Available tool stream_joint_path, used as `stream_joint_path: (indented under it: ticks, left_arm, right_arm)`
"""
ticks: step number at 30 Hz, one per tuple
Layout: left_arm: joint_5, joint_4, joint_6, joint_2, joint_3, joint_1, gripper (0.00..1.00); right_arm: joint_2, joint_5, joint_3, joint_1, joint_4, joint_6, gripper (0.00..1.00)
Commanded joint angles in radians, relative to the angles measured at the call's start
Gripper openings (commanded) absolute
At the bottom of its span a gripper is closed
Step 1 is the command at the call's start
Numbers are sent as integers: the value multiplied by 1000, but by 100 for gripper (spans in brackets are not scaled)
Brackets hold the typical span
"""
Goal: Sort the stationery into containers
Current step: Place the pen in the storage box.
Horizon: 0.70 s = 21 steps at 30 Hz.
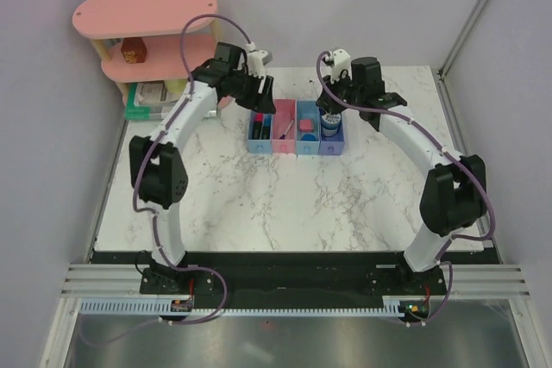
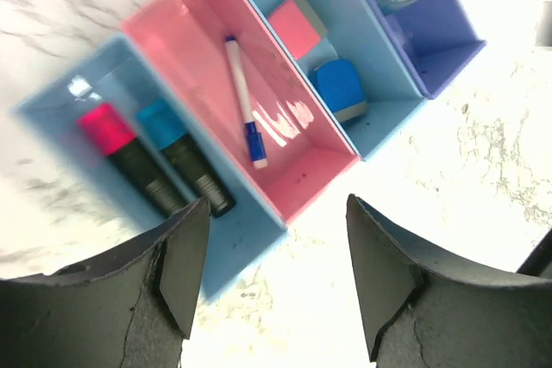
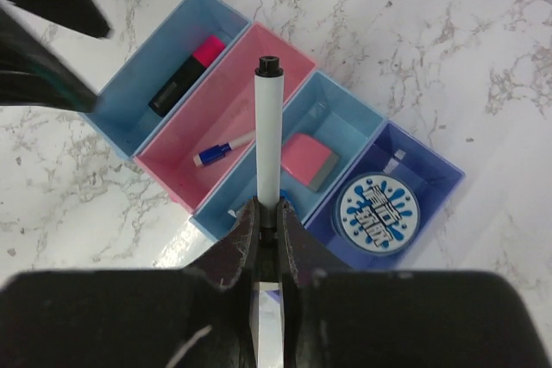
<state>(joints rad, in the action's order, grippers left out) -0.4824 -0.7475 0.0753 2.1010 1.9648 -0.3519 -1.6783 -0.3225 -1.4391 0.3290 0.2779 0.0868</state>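
Note:
Four containers stand in a row: a light blue bin (image 2: 65, 114), a pink bin (image 2: 185, 32), a light blue bin (image 2: 379, 109) and a darker blue bin (image 2: 448, 49). In the first lie a pink-capped marker (image 2: 121, 148) and a blue-capped marker (image 2: 177, 148). The pink bin holds a white pen with blue cap (image 2: 244, 101). A pink eraser (image 2: 296, 25) and a blue block (image 2: 338, 88) share the third, and a round tin (image 3: 377, 211) fills the fourth. My left gripper (image 2: 276, 213) hangs open and empty above the bins' end. My right gripper (image 3: 268, 211) is shut on a white pen (image 3: 268, 127) over the bins.
A large pink tiered shelf (image 1: 147, 15) stands at the back left with a small red-brown box (image 1: 132, 51) on it. A green-edged stack of books (image 1: 147, 102) lies under it, beside the left arm. The marble table (image 1: 285, 204) stretches toward the arm bases.

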Motion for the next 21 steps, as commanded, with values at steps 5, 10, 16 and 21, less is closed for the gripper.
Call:
stream_joint_path:
  ticks: [5, 10, 16, 21]
  left_arm:
    - [68, 57, 145, -421, -299, 25, 73]
    - [88, 17, 175, -533, -443, 24, 74]
    - [96, 20, 178, -616, -541, 24, 74]
    - [97, 16, 179, -615, -535, 25, 74]
  right_arm:
    - [-199, -104, -159, 41, -154, -142, 0]
    - [-308, -119, -208, 77, -186, -171, 0]
    - [-414, -115, -239, 94, -230, -200, 0]
    - [-472, -109, -264, 110, -236, -199, 0]
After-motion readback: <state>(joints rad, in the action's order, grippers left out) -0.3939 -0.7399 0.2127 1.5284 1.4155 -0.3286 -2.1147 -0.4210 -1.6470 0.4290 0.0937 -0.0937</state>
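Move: The right hand holds the black-capped pen. Its goal, the middle of the storage box's pink compartment, lies about 5 cm ahead, 10 cm left and some 19 cm below, and the blue-capped pen in there is about 5 cm ahead, 9 cm left. The pink eraser is about 6 cm ahead, 3 cm left, and the round tin 5 cm ahead, 4 cm right. From the left hand the pink compartment is roughly 2 cm ahead, 6 cm right, 14 cm below. Keeping its pinch on the black-capped pen, the right hand carries it about 10 cm left, some 10 cm down and 5 cm forward, past above the pink eraser to over the pink compartment, its fingers tipping down slightly. The left hand, empty and still wide open, clears the way: first up and back, then sinking part-way as it draws back about 11 cm and left 7 cm. ##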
